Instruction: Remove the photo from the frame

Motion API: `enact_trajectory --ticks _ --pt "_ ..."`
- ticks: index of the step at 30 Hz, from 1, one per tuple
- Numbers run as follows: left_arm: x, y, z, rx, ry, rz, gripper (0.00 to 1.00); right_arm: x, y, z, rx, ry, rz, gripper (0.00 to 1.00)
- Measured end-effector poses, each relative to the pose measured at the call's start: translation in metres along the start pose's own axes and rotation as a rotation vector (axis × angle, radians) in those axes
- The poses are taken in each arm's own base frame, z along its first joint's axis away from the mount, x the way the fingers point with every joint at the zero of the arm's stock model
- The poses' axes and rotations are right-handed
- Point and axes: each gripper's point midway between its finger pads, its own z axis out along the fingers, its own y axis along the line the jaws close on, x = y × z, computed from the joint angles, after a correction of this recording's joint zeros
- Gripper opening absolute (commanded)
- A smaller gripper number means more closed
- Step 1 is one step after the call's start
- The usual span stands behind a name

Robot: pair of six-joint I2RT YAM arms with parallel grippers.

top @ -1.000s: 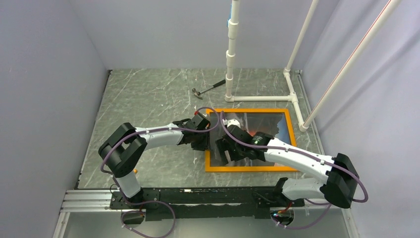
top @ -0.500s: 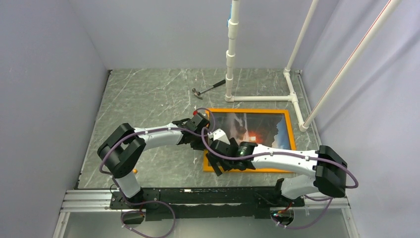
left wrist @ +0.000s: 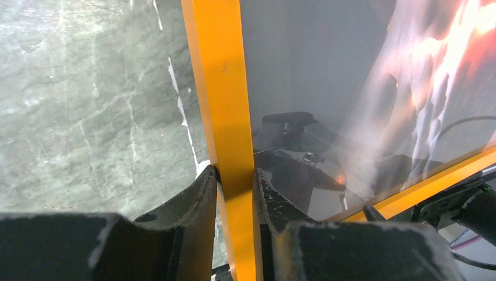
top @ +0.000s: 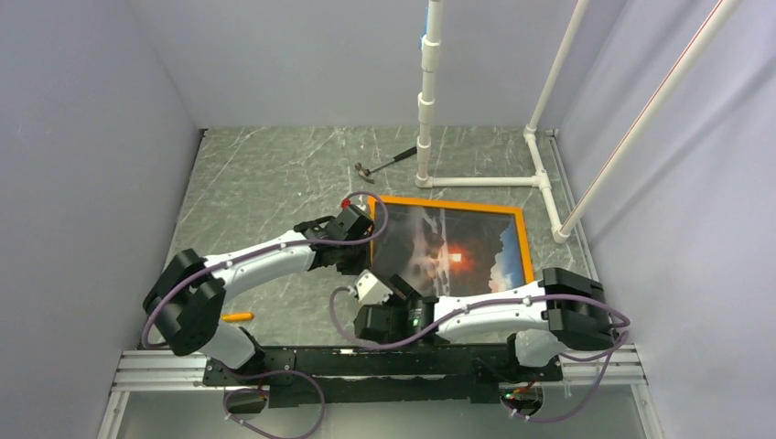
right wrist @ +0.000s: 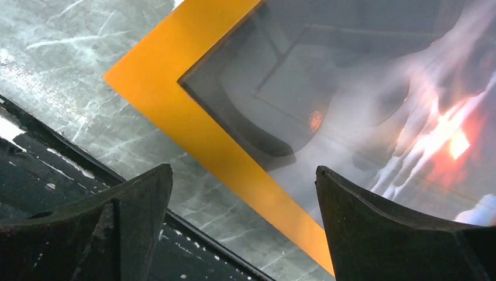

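Observation:
The frame [top: 448, 204], a thin bright-orange border, stands tilted with its left side raised off the table. Behind its reflective front sits the photo [top: 448, 251], showing dark rocks, white water and an orange glow. My left gripper [top: 366, 240] is shut on the frame's left bar; in the left wrist view both fingers press that orange bar [left wrist: 225, 88] at the gripper [left wrist: 234, 172]. My right gripper [top: 363, 322] is open by the frame's near left corner. In the right wrist view its spread gripper [right wrist: 243, 170] has the frame [right wrist: 193, 123] and photo [right wrist: 374, 88] beyond it.
A hammer [top: 384, 163] lies at the back of the marble table. A white pipe stand [top: 480, 181] rises behind the frame. An orange-handled screwdriver [top: 236, 316] lies at the near left. The black base rail [top: 366, 361] runs along the near edge under the right gripper.
My left gripper has shut on the frame's left bar and raised it, shifting the frame left. My right arm has drawn back off the photo to the near edge.

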Motion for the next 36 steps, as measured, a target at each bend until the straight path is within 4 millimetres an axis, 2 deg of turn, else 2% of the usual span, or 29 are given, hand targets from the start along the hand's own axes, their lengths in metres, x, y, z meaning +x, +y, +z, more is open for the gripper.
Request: enact_trajectory --ticks 7,16,22,26,28,31,34,35,36 --pt "-0.001 0.01 -0.016 0.007 -0.024 -0.013 0.0 0.002 0.011 0.002 0.127 -0.085 -0.164 0.88" --pt "0.001 0.022 -0.024 -0.003 -0.026 -0.034 0.0 -0.005 -0.002 0.003 0.285 -0.134 -0.228 0.79" --pt "-0.006 0.021 -0.033 0.027 -0.042 -0.058 0.0 -0.005 -0.003 0.004 0.326 -0.142 -0.291 0.7" --pt "-0.01 0.018 -0.041 0.061 -0.053 -0.073 0.0 -0.002 -0.006 0.008 0.358 -0.133 -0.346 0.68" --pt "-0.011 0.016 -0.044 0.074 -0.058 -0.076 0.0 -0.002 -0.007 0.01 0.371 -0.13 -0.367 0.6" --pt "-0.012 0.016 -0.045 0.082 -0.057 -0.082 0.0 -0.003 -0.008 0.009 0.38 -0.132 -0.392 0.44" --pt "-0.013 0.018 -0.045 0.086 -0.057 -0.093 0.0 -0.007 -0.006 0.009 0.375 -0.145 -0.386 0.36" --pt "-0.013 0.021 -0.044 0.091 -0.06 -0.1 0.01 -0.008 -0.007 0.008 0.374 -0.15 -0.386 0.34" --pt "-0.012 0.024 -0.044 0.092 -0.062 -0.109 0.09 -0.008 -0.008 0.007 0.373 -0.152 -0.389 0.3"
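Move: The right hand, open, has the frame's near rail about 2 cm ahead and 1 cm lower. The near-left corner is some 6 cm to its left and 2 cm ahead, and the photo's middle roughly 12 cm ahead, 13 cm right and 4 cm down. From the left hand, already gripping the raised left rail, the spot on the near rail is about 9 cm back, 6 cm right and 2 cm lower; the near-left corner is some 8 cm straight back. The right fingers close on the frame's near rail just right of the corner, one on each side, after easing only about 1 cm forward and swinging their tips up and outward by some 25 degrees. The left hand draws the raised left rail about 3 cm left, then comes free of it, its fingers running fully shut as it climbs 2 cm or so to hover just left of the rail. ##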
